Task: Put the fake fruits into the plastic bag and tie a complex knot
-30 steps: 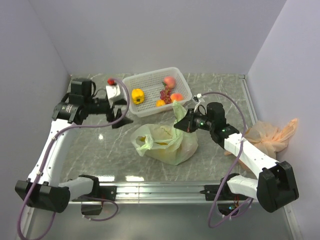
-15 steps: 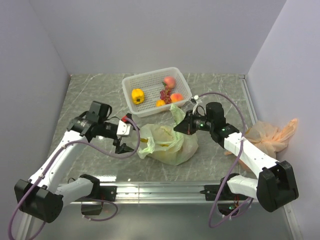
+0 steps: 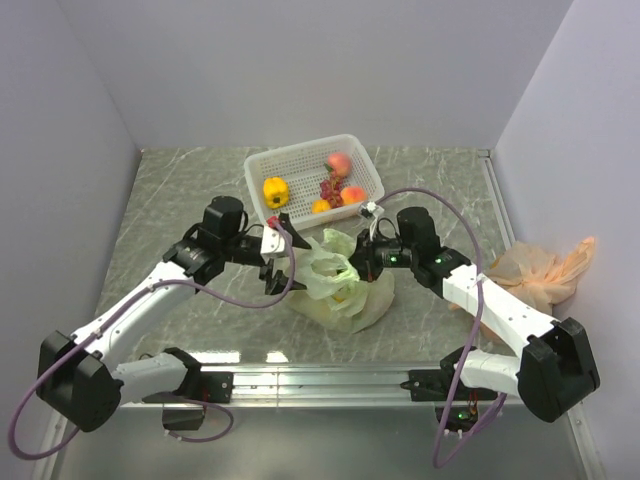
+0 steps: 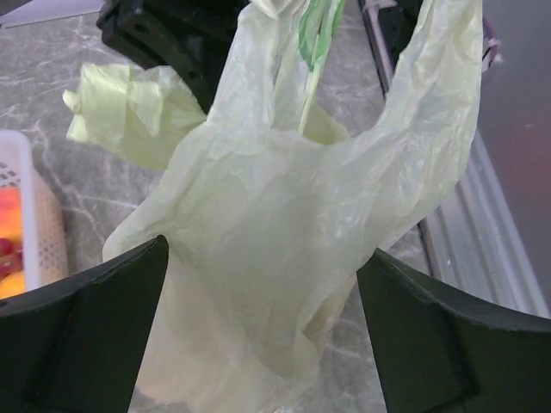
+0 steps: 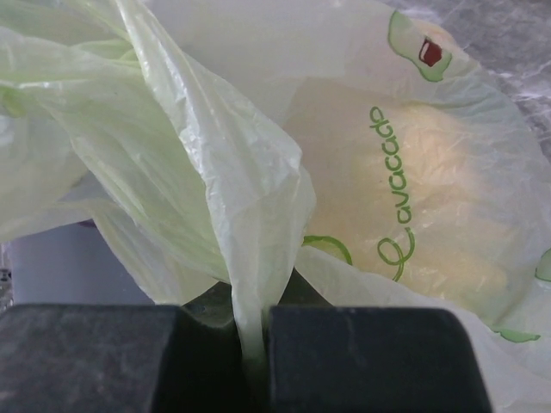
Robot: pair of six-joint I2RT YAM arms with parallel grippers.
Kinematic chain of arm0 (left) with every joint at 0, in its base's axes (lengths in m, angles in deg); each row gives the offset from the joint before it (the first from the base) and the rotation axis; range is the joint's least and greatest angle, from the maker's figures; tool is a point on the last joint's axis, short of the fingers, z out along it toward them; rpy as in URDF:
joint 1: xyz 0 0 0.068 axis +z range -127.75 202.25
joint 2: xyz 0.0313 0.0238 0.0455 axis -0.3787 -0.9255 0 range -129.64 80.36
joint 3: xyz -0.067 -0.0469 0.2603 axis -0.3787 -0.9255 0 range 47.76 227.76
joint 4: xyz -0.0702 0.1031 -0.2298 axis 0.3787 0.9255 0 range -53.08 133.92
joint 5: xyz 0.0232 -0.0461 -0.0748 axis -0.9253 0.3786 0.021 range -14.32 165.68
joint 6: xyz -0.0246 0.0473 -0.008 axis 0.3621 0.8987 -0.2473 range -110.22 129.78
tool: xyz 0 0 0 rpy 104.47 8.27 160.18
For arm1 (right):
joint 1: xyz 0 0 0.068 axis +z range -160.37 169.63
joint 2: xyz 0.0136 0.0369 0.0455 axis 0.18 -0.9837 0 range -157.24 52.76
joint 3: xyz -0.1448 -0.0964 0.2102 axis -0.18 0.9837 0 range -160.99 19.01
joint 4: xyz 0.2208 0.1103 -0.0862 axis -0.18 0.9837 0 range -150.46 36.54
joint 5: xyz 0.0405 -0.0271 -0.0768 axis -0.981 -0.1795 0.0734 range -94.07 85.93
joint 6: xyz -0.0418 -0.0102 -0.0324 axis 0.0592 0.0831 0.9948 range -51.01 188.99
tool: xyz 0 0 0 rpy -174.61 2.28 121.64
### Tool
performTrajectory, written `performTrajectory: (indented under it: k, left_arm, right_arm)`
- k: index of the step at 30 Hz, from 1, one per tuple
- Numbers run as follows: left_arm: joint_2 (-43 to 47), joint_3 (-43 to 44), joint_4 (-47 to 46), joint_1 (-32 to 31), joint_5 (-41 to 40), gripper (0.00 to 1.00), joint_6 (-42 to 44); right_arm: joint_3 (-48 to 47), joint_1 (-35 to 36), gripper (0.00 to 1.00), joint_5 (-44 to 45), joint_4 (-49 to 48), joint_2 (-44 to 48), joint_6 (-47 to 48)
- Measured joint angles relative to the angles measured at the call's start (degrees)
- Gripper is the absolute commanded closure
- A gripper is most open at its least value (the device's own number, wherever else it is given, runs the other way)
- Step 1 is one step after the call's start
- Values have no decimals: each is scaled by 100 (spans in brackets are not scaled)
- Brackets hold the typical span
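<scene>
The pale green plastic bag (image 3: 345, 295) lies at the table's middle, and something yellow shows through its wall (image 5: 422, 198). My right gripper (image 3: 358, 262) is shut on a bunched handle strip of the bag (image 5: 251, 331) and holds it up. My left gripper (image 3: 282, 256) stands open at the bag's left side. Its wide-apart fingers flank the bag's other raised handle (image 4: 284, 198) without pinching it. Several fake fruits remain in the white basket (image 3: 300, 158): a yellow one (image 3: 276, 190), a peach (image 3: 338, 163) and dark grapes (image 3: 328, 188).
A peach-orange bag (image 3: 540, 265) lies at the right wall beside the right arm. The basket stands just behind the green bag. Walls close in on the left, back and right. A metal rail (image 3: 330, 378) runs along the near edge.
My left arm swung from the back left, beside the basket, down to the bag, staying open. My right gripper, still shut on the handle, shifted slightly left and the bag bunched up.
</scene>
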Motion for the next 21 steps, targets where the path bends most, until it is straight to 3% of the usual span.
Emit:
performTrajectory:
  k: [2, 5, 6, 8, 9, 12, 14, 19, 21]
  left_arm:
    - [-76, 0, -131, -79, -13, 5, -142]
    - [-125, 0, -313, -240, -13, 36, -308]
    - [-151, 2, -348, -275, 4, 58, -358]
    - [-251, 33, -332, -334, 55, 71, -350]
    - [-332, 81, -267, -365, 96, 83, -330]
    - [-597, 264, -155, -461, 162, 96, -409]
    - [-734, 354, -127, -498, 197, 100, -540]
    - [-839, 369, -170, -509, 197, 100, -999]
    - [-841, 369, -175, -511, 199, 99, -1172]
  right_arm:
    - [-26, 22, 100, -35, 57, 0, 92]
    - [-72, 59, 100, -87, 122, -4, 216]
    - [-92, 74, 100, -103, 164, -9, 269]
    - [-164, 96, 100, -111, 293, -35, 382]
    - [-208, 105, 100, -109, 367, -50, 442]
    - [-308, 105, 100, -107, 555, -70, 629]
    - [-348, 107, 98, -109, 667, -70, 743]
    - [-420, 122, 59, -118, 929, -70, 946]
    - [-468, 129, 52, -83, 1038, -68, 1047]
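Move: The plastic bag's loose top hangs just beyond the left hand's wide-open jaws, about 4 cm to its right, 1 cm back and 1 cm lower. The bag's gathered neck, shut in the right fingers, is some 9 cm right of the left hand, level ahead and about 3 cm lower; the fruit-filled bag body lies 9 cm right and 14 cm below. For the right hand, the loose top is roughly 5 cm left, level ahead and 2 cm higher. The bag's loose top is pinched as the left hand slides about 3 cm right, towards the right gripper, easing back slightly, and its wide-open fingers shut fully; the wrist rolls some 15 degrees about the fingers' line. Once the left fingers are shut, the right hand, nearly in place, opens a little under halfway around the neck. ##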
